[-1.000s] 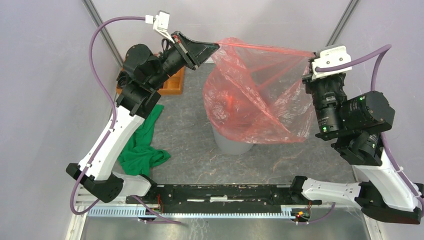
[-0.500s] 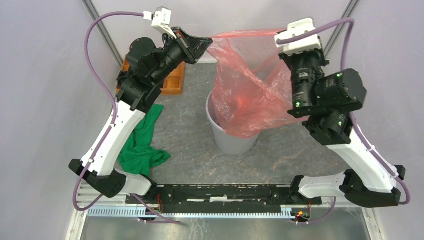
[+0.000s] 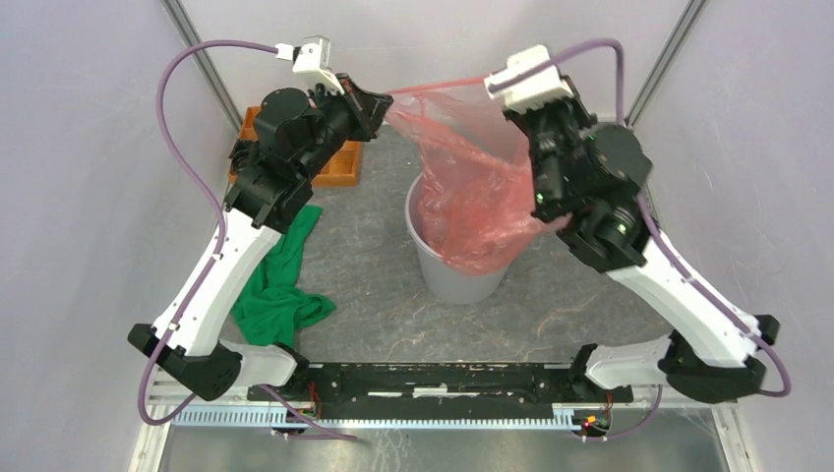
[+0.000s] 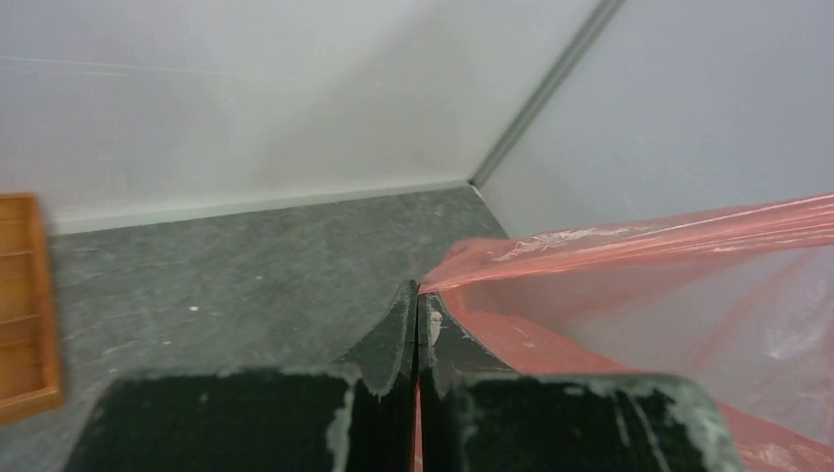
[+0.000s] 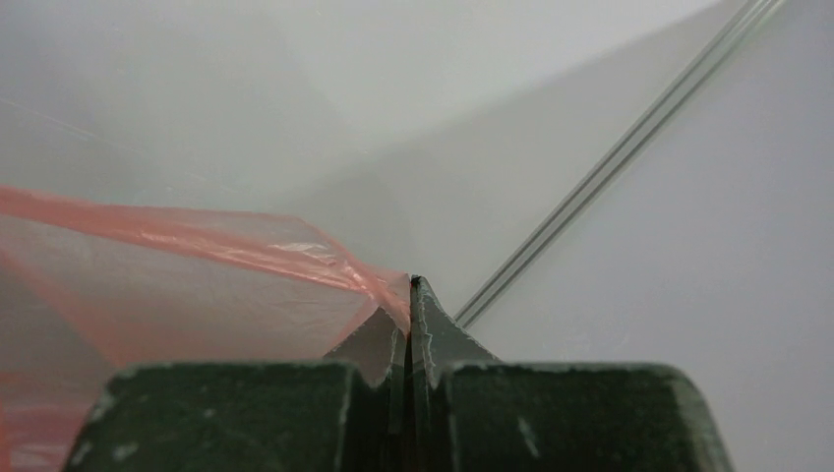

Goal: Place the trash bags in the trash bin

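The red-orange translucent trash bag [image 3: 472, 177] hangs stretched between both grippers above the table's far middle. Its lower part sags inside the pale grey trash bin [image 3: 462, 280], which stands upright under it. My left gripper [image 3: 386, 98] is shut on the bag's top left edge. In the left wrist view a thin red strip of trash bag [image 4: 639, 295] runs between the closed left gripper [image 4: 417, 295]. My right gripper [image 3: 497, 88] is shut on the top right edge. In the right wrist view the trash bag [image 5: 148, 285] bunches at the tips of the right gripper [image 5: 410, 285].
A green cloth [image 3: 280, 280] lies crumpled on the table at the left, beside the left arm. A compartmented brown wooden tray [image 3: 339, 162] sits at the back left, partly under the left arm, its edge also in the wooden tray [image 4: 25, 305] left wrist view. Walls close in behind and on both sides.
The right arm has swung left toward the left gripper, narrowing the bag's mouth. The bag's lower part has sunk into the bin. The left gripper has drawn slightly left.
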`<state>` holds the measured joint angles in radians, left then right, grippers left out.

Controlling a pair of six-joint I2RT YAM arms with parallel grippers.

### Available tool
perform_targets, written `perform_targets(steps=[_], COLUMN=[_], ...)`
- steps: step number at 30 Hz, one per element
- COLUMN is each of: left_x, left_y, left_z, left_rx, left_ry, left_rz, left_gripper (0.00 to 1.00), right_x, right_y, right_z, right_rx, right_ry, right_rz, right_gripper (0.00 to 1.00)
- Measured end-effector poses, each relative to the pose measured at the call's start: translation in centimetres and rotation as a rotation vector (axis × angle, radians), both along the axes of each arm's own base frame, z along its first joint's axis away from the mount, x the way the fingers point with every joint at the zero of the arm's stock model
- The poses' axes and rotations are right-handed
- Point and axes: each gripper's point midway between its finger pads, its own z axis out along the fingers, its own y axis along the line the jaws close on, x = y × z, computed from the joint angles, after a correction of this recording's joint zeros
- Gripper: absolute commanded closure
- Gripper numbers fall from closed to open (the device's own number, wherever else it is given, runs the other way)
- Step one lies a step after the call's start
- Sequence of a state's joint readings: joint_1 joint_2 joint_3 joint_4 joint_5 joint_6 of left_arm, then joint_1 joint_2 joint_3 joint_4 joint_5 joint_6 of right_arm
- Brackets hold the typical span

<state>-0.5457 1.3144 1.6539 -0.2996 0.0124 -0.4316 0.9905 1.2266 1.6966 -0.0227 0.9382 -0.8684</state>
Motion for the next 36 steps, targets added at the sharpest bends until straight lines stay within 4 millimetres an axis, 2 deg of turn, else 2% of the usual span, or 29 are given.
perform_targets(steps=[3,7,8,10,14,15,16,20,23,26,28,30,32,34,36], left_x=[1.2,2.5,2.9,3.4,2.7,2.3,1.5,-3.2,-8.6,-13.6,-16.8,-18.9,-19.5,-20.0,-21.0], left_y=[1.6,1.8,1.6,1.2,1.3,1.6,2.1,5.2,7.6,7.9,6.8,4.4,1.7,-1.4,-4.4], left_z=[0.1,0.8,0.8,0.2,-1.4,-1.6,-1.8,-0.8,1.4,2.4,1.9,0.1,-3.0,-7.4,-10.2], left_rx=[0.005,-0.001,0.0,0.01,0.068,0.081,0.093,0.111,0.088,0.059,0.026,-0.036,-0.086,-0.107,-0.089], left_ry=[-0.007,-0.021,-0.019,-0.006,0.027,0.028,0.032,0.011,-0.046,-0.112,-0.137,-0.123,-0.045,0.087,0.188], left_rz=[0.105,0.143,0.144,0.139,0.116,0.118,0.12,0.127,0.091,-0.039,-0.184,-0.364,-0.507,-0.633,-0.73], left_gripper=[0.98,0.98,0.95,0.76,0.16,0.06,0.01,0.0,0.0,0.0,0.0,0.0,0.0,0.0,0.03], right_x=[3.0,6.8,7.3,7.7,6.5,6.0,5.4,3.6,3.4,3.9,4.2,4.3,4.3,4.3,4.3], right_y=[0.8,0.5,0.4,0.5,0.5,0.3,-0.1,-1.6,-1.7,-1.0,-0.5,-0.1,0.1,0.3,0.4], right_z=[0.3,-1.7,-2.5,-3.6,-4.0,-3.9,-3.7,-2.4,-2.1,-3.1,-3.6,-3.9,-4.1,-3.9,-3.8], right_rx=[-0.022,-0.079,-0.096,-0.113,-0.053,-0.034,-0.01,0.096,0.143,0.15,0.152,0.16,0.17,0.179,0.19], right_ry=[-0.005,0.056,0.08,0.116,0.116,0.112,0.105,0.068,0.064,0.094,0.112,0.121,0.126,0.129,0.131], right_rz=[-0.041,-0.112,-0.124,-0.122,-0.047,-0.031,-0.016,0.007,0.013,0.023,0.036,0.052,0.061,0.071,0.079], right_gripper=[1.0,1.0,1.0,1.0,1.0,1.0,1.0,1.0,1.0,1.0,1.0,1.0,1.0,1.0,1.0])
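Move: The left hand holds the left corner of the red trash bag's mouth. The bin's middle lies about 14 cm to its right, roughly level with it front to back and some 32 cm below; the hanging bag's middle is 15 cm right, 2 cm back and 18 cm down. The green cloth is 26 cm left, 7 cm back, on the table. From the right hand, pinching the other corner, the bin is about 5 cm ahead, 9 cm left and 40 cm down. The left fingers let go of the bag's corner after a short push forward, opening wide, and the hand sweeps back some 24 cm, swinging left, then right, sinking about 10 cm and turning 40 degrees clockwise towards the near left side of the bin. The right hand keeps its pinch, darting forward and down, then easing partly back to finish about 4 cm farther out and 4 cm lower, with a slight roll. ##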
